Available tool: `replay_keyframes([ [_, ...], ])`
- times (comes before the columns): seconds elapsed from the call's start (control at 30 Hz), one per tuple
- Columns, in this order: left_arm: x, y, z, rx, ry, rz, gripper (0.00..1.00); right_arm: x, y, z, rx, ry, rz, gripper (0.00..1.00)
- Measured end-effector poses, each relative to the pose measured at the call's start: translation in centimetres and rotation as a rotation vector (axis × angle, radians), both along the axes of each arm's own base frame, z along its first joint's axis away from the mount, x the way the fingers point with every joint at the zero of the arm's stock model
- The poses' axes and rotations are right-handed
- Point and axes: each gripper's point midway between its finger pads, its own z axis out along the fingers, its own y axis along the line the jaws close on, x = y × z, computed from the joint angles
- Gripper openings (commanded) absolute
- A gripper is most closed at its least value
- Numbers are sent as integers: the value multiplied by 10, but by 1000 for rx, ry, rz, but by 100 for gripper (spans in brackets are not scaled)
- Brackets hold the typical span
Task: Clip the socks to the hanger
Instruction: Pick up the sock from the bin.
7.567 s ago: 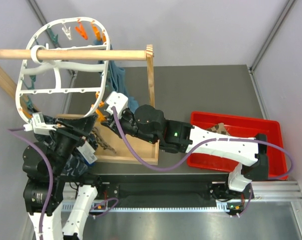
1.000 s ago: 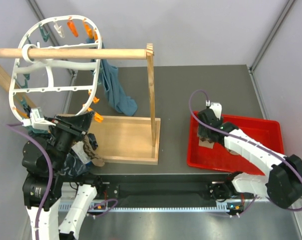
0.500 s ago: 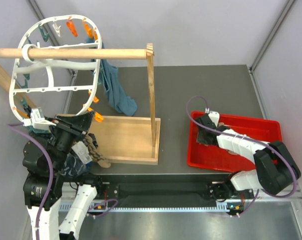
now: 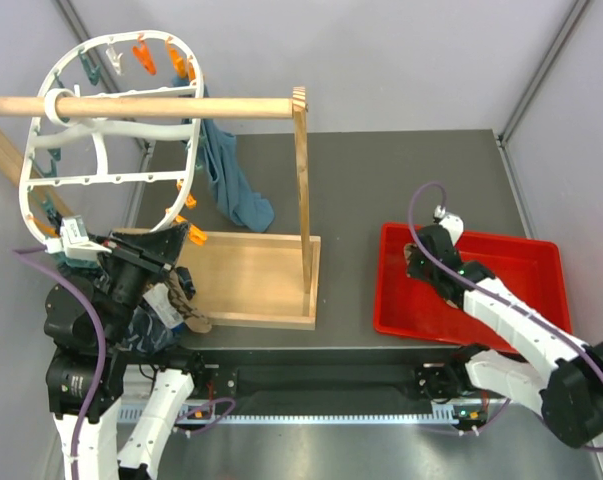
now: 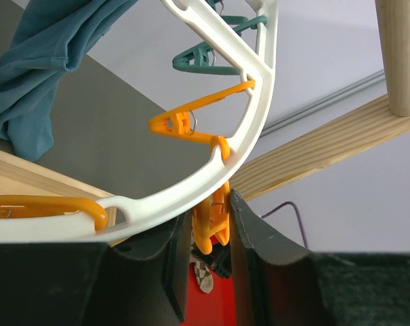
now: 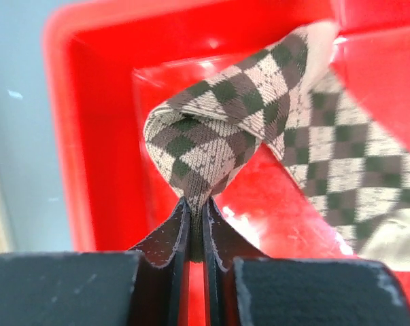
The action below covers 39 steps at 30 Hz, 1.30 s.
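The white oval hanger (image 4: 186,150) hangs on the wooden rod, rimmed with orange and teal pegs. My left gripper (image 4: 171,243) is at its lower rim (image 5: 191,190), shut on an orange peg (image 5: 215,227) that sits between its fingers. One checked sock (image 4: 181,300) dangles beside the left arm below the rim. In the red tray (image 4: 481,320), my right gripper (image 6: 196,202) is shut on a fold of a checked sock (image 6: 205,149), seen from above at the tray's left end (image 4: 419,262). The rest of that sock (image 6: 347,176) lies in the tray beside it.
A wooden stand holds the rod (image 4: 181,106), with an upright post (image 4: 302,190) on a flat base board (image 4: 251,275). A teal cloth (image 4: 226,175) hangs by the hanger's right side. Grey walls close in the table at the back and sides.
My right gripper has closed on the sock in the tray, and the arm has shifted down and to the right. The left arm and hanger have not moved.
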Motion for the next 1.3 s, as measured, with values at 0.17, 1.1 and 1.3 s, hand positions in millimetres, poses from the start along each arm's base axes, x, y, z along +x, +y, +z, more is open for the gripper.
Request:
replay_keyframes([
  [0.17,0,0,0,0,-1,-2,0,-1,-1,39,87,-99,-39,0],
  [1.1,-1,-1,0,0,-1,-6,0,-21,-29,55,260,-306,-250,57],
  [1.3,-1,-1,0,0,-1,-6,0,-5,-34,66,59,-227,-191,53],
])
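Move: The right hand already pinches an end of the checkered sock low in the red bin; the sock's bulk lies about 4 cm to its right, level fore-and-aft and some 4 cm below. The bin's left wall stands about 6 cm to the left and 2 cm back of this hand, the middle of the far wall about 8 cm ahead and 12 cm right. From the left hand, the sock is some 9 cm ahead, 41 cm right and 39 cm below. Whip the right gripper straight up about 15 cm with the pinched sock, swinging the fingertips up some 30 degrees and starting to open the fingers near the top to let go. Open wide while dropping back some 10 cm and drifting 3 cm to the right, then tip the fingers part-way down again and ease slightly up and forward, staying open over the bin. ##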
